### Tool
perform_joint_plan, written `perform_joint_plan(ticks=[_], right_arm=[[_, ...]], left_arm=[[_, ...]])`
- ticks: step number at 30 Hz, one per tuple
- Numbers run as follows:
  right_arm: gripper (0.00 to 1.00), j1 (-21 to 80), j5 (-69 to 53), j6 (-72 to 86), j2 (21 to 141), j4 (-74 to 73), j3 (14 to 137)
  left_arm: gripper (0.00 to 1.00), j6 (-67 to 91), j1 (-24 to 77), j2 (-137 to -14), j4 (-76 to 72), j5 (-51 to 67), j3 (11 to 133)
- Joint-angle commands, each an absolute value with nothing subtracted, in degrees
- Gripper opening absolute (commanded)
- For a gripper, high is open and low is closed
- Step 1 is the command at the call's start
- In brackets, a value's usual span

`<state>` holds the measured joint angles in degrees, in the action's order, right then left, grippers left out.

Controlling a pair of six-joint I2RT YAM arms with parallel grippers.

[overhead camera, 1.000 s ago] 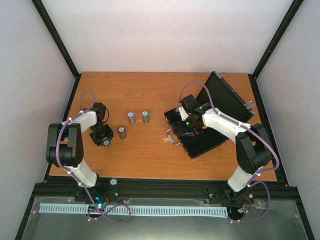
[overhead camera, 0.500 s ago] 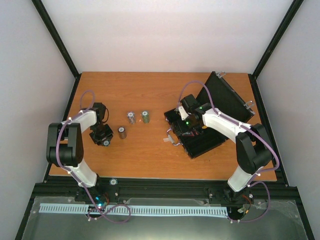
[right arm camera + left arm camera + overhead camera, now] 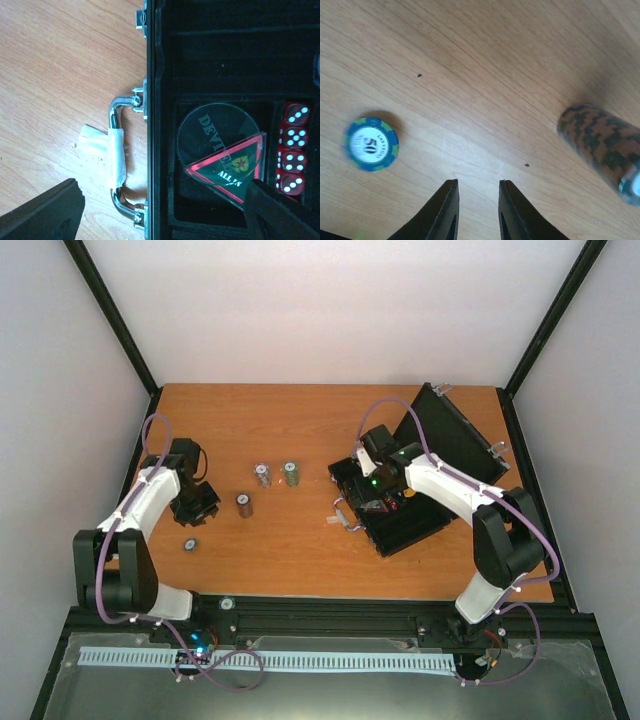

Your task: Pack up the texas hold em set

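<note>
The black case point(image 3: 420, 525) of the texas hold em set lies open at the right, its lid point(image 3: 455, 435) standing up behind. Its tray holds red dice point(image 3: 292, 150), a clear round disc point(image 3: 210, 132) and a red-edged triangle point(image 3: 235, 167). My right gripper point(image 3: 165, 210) hangs wide open over the case's front edge and its taped silver handle point(image 3: 117, 155). My left gripper point(image 3: 478, 182) hovers over bare wood, its jaws narrowly apart around nothing. A single blue chip point(image 3: 371, 144) lies to its left and a brown chip stack point(image 3: 600, 145) to its right.
Two more chip stacks point(image 3: 262, 475) point(image 3: 291, 473) stand mid-table beyond the brown stack point(image 3: 244, 505). The single blue chip point(image 3: 189, 544) lies near the table's front left. Black frame posts border the orange table point(image 3: 300, 570) on both sides.
My left arm has risen, and its jaws have narrowed. The single blue chip now lies uncovered on the wood. The right arm has barely moved.
</note>
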<state>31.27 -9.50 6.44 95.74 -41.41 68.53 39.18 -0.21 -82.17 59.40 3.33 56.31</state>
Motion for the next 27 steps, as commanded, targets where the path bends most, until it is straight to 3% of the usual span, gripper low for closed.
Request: perform_joint_plan(ticks=[1, 7, 15, 27], right_arm=[[0.88, 31.51, -7.06, 5.91, 94.80, -42.06, 71.48], [0.89, 31.38, -7.62, 5.63, 95.72, -43.20, 74.47], [0.90, 31.38, -9.85, 5.48, 96.08, -42.41, 73.50], [0.90, 31.38, -12.68, 6.12, 92.73, -39.73, 66.84]], left_arm=[[0.24, 40.19, 0.01, -78.39, 62.68, 6.04, 58.31], [0.33, 40.04, 0.09, -74.31, 63.87, 5.02, 57.07], [0.97, 46.11, -0.33, -72.21, 62.72, 1.87, 48.72], [1.00, 41.77, -11.74, -78.76, 55.55, 0.41, 45.69]])
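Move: The left hand hangs some 8 cm above the table, holding nothing, its fingers partly closed. The blue 50 chip lies about 4 cm back and 7 cm to its left, on the table. The brown chip roll stands some 5 cm ahead and 7 cm to the hand's right, the pale roll about 13 cm ahead and 12 cm right. From the right hand the chip lies far off, about 53 cm left and 11 cm back. Nothing is touched yet: the left hand heads for the loose blue chip, first rising 2.5 cm, then swinging back about 5.5 cm while it opens wide and sinks, and lastly moving left some 4 cm, turning about 15 degrees counter-clockwise, with the open fingers still above the table. Over the case's handle side, the open right hand lifts forward and up about 3 cm, then returns. ##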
